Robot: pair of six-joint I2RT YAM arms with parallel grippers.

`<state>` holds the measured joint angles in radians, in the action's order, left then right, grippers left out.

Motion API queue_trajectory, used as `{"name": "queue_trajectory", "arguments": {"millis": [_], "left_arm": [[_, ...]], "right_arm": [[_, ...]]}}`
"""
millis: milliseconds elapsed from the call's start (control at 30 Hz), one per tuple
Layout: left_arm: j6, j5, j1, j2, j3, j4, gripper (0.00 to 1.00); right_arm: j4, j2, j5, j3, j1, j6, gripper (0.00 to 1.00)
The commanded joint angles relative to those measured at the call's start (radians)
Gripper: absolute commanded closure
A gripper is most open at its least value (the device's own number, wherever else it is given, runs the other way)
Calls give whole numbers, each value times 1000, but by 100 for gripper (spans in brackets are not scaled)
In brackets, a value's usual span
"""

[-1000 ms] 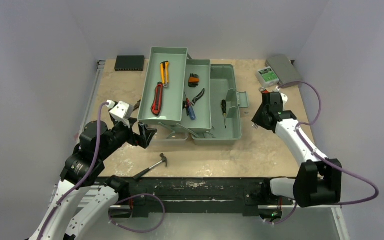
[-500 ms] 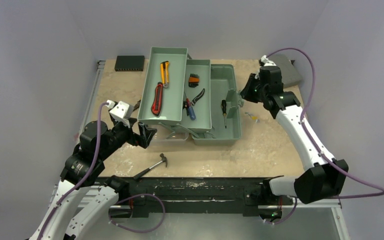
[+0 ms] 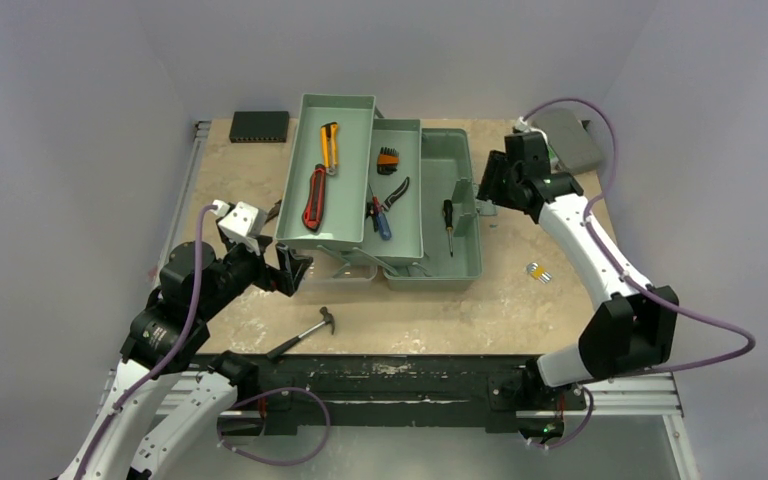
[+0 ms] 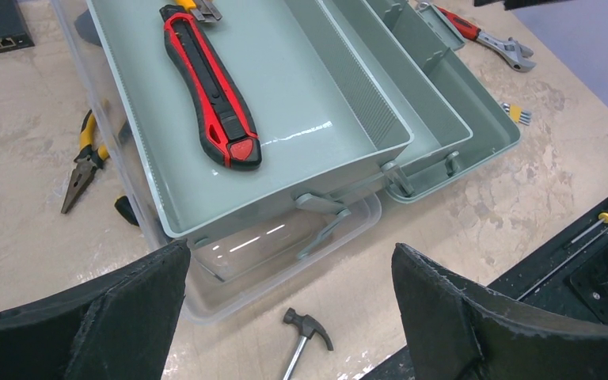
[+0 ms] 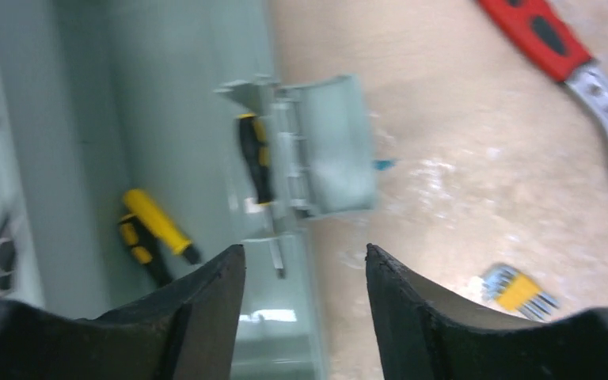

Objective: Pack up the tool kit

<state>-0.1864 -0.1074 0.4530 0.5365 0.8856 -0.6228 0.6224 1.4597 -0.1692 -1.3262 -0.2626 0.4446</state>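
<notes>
The sage-green toolbox (image 3: 465,262) stands open mid-table with its trays folded out. A red knife (image 3: 314,197) (image 4: 214,87) and a yellow knife (image 3: 329,145) lie in the left tray. Pliers (image 3: 392,198) lie in the middle tray, and a screwdriver (image 3: 448,220) (image 5: 154,229) is in the base. My right gripper (image 3: 487,185) (image 5: 305,252) hangs open over the box's right rim by the latch (image 5: 317,146), holding nothing. My left gripper (image 3: 290,270) (image 4: 290,249) is wide open and empty at the box's near-left corner, above the clear lid (image 4: 229,277).
A hammer (image 3: 305,333) (image 4: 305,332) lies near the front edge. Yellow pliers (image 4: 83,162) lie left of the box. A small yellow key set (image 3: 538,271) (image 5: 517,289) and a red wrench (image 5: 562,55) lie right of it. A black box (image 3: 259,125) and grey case (image 3: 572,138) sit at the back.
My right arm has swung from the table's right side up to the toolbox's right end and its jaws have opened. The yellow key set now lies on the table. The left arm is still.
</notes>
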Motion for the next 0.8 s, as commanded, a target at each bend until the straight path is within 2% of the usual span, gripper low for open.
{"name": "queue_trajectory", "arguments": {"millis": [0,67,100,167,300,433,600,767], "left_arm": [[21,0,2,6,9,18,5],[20,-5,2,6,11,21,5],[18,-7,3,5,10,21,5],[17,-17,2,5,11,24,5],[15,-28,2,-2,12,22,5],[12,-20,3,-17,5,19,5],[7,6,3,-17,4,15,5],[8,18,11,-24,4,13,5]], "right_arm": [[54,-98,-92,125,124,6,37],[29,-141,-91,205,188,7,19],[19,-151,-97,233,215,2,16],[9,-141,-102,260,257,0,16],[-9,-44,-41,253,260,4,21],[66,65,-126,276,260,47,16],[49,66,-175,378,289,108,13],[-40,41,-151,461,334,153,17]]}}
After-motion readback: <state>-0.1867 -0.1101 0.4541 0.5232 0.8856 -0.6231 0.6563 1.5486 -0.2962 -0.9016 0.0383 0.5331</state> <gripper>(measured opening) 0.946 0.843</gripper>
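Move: Behind and below the empty right hand lies the hex key set, about 10 cm back, 14 cm to its right and some 21 cm down on the table. The toolbox latch flap stands about 6 cm ahead of that hand; the screwdriver in the open bin is 4 cm ahead and 9 cm left; the adjustable wrench lies 11 cm ahead and 21 cm right. From the left hand, the hex key set is about 61 cm right, 9 cm ahead and 29 cm down. Swinging clear of the toolbox bin, the right hand first goes right, back and a little down, then sinks steeply and draws farther back towards the hex key set, dropping about 17 cm in all. Its half-open fingers spread wide while the wrist tips down some 30 degrees and turns clockwise about 25, ending just above the hex key set, which lies between the fingertips' lines but isn't gripped. ##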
